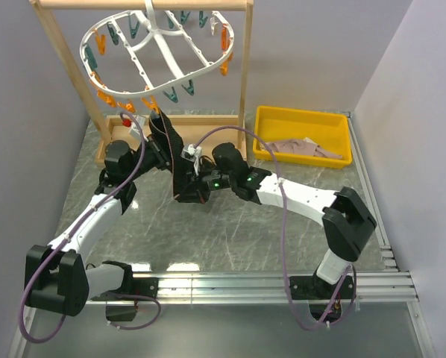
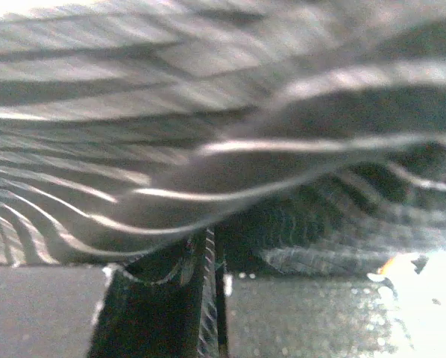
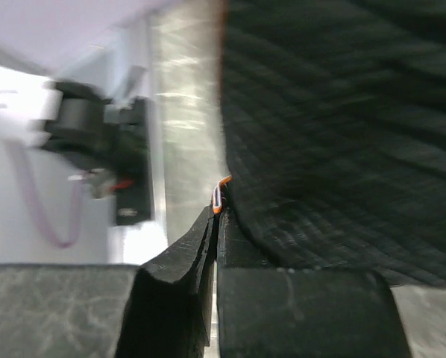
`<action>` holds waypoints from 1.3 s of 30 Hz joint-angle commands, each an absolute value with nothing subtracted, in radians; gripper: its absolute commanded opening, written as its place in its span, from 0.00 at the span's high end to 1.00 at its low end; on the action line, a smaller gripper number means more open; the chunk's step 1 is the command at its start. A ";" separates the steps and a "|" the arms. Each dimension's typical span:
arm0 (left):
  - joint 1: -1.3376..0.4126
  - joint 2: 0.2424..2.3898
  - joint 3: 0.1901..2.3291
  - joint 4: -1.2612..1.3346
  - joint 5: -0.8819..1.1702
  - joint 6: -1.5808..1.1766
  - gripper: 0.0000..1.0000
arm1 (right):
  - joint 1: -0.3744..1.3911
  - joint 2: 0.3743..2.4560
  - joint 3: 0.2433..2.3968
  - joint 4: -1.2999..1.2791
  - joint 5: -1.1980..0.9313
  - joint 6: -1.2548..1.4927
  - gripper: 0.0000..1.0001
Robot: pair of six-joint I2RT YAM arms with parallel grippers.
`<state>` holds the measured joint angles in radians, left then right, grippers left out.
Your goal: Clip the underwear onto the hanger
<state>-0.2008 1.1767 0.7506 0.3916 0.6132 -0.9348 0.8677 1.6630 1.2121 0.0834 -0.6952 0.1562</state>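
The black knit underwear (image 1: 175, 153) hangs stretched between my two grippers, just below the near rim of the white oval hanger (image 1: 208, 68). The hanger carries orange and teal pegs (image 1: 180, 92). My left gripper (image 1: 157, 134) holds the upper end. In the left wrist view it (image 2: 208, 257) is shut on a thin fold of the ribbed underwear (image 2: 208, 112), which fills that view. My right gripper (image 1: 193, 186) holds the lower end. In the right wrist view it (image 3: 217, 218) is shut on the underwear's (image 3: 342, 134) edge, with the small orange tag (image 3: 218, 198) at its tips.
A wooden frame (image 1: 66, 71) holds the hanger at the back left, its base on the table. A yellow tray (image 1: 297, 115) at the back right holds a pinkish-beige cloth (image 1: 301, 148). Grey walls close in both sides.
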 commanded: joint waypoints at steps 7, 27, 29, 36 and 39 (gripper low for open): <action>-0.170 1.080 0.773 0.295 0.635 -0.867 0.77 | 0.859 1.744 1.273 0.069 -0.303 0.164 1.00; 0.026 0.908 0.807 0.042 0.769 -0.747 0.47 | 0.851 1.956 1.390 0.143 -0.181 0.238 1.00; 0.038 0.914 0.827 0.009 0.775 -0.730 0.46 | 0.851 1.976 1.400 0.143 -0.192 0.239 1.00; 0.078 0.956 0.876 0.003 0.798 -0.690 0.42 | 0.850 1.996 1.431 0.133 -0.215 0.238 0.75; 0.081 0.966 0.893 0.003 0.807 -0.667 0.42 | 0.847 1.985 1.431 0.126 -0.224 0.241 0.72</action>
<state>0.0750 0.9607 0.8391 0.0013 0.7723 -0.7170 0.8562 1.9968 1.3972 0.1204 -0.2096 0.2386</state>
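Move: The underwear hangs down from orange clips on the near rim of the hanger. Its middle is about 2 cm ahead and 2 cm right of my left fingers, which have cloth between them, with the clips some 12 cm ahead, 3 cm left and 12 cm above. My right fingers pinch its orange-edged hem; from them the underwear's middle is about 13 cm ahead, 3 cm left and 9 cm up, the clips 23 cm ahead, 8 cm left and 19 cm up. I keep the hem pinched in my right hand and carry it about 12 cm forward and 9 cm down, in under the hanger, swinging the fingers some 30 degrees clockwise; once there I part them slightly to release it. Meanwhile my left hand opens wide, lets go of the cloth and backs off about 8 cm to the left, drifting slightly back and up. ##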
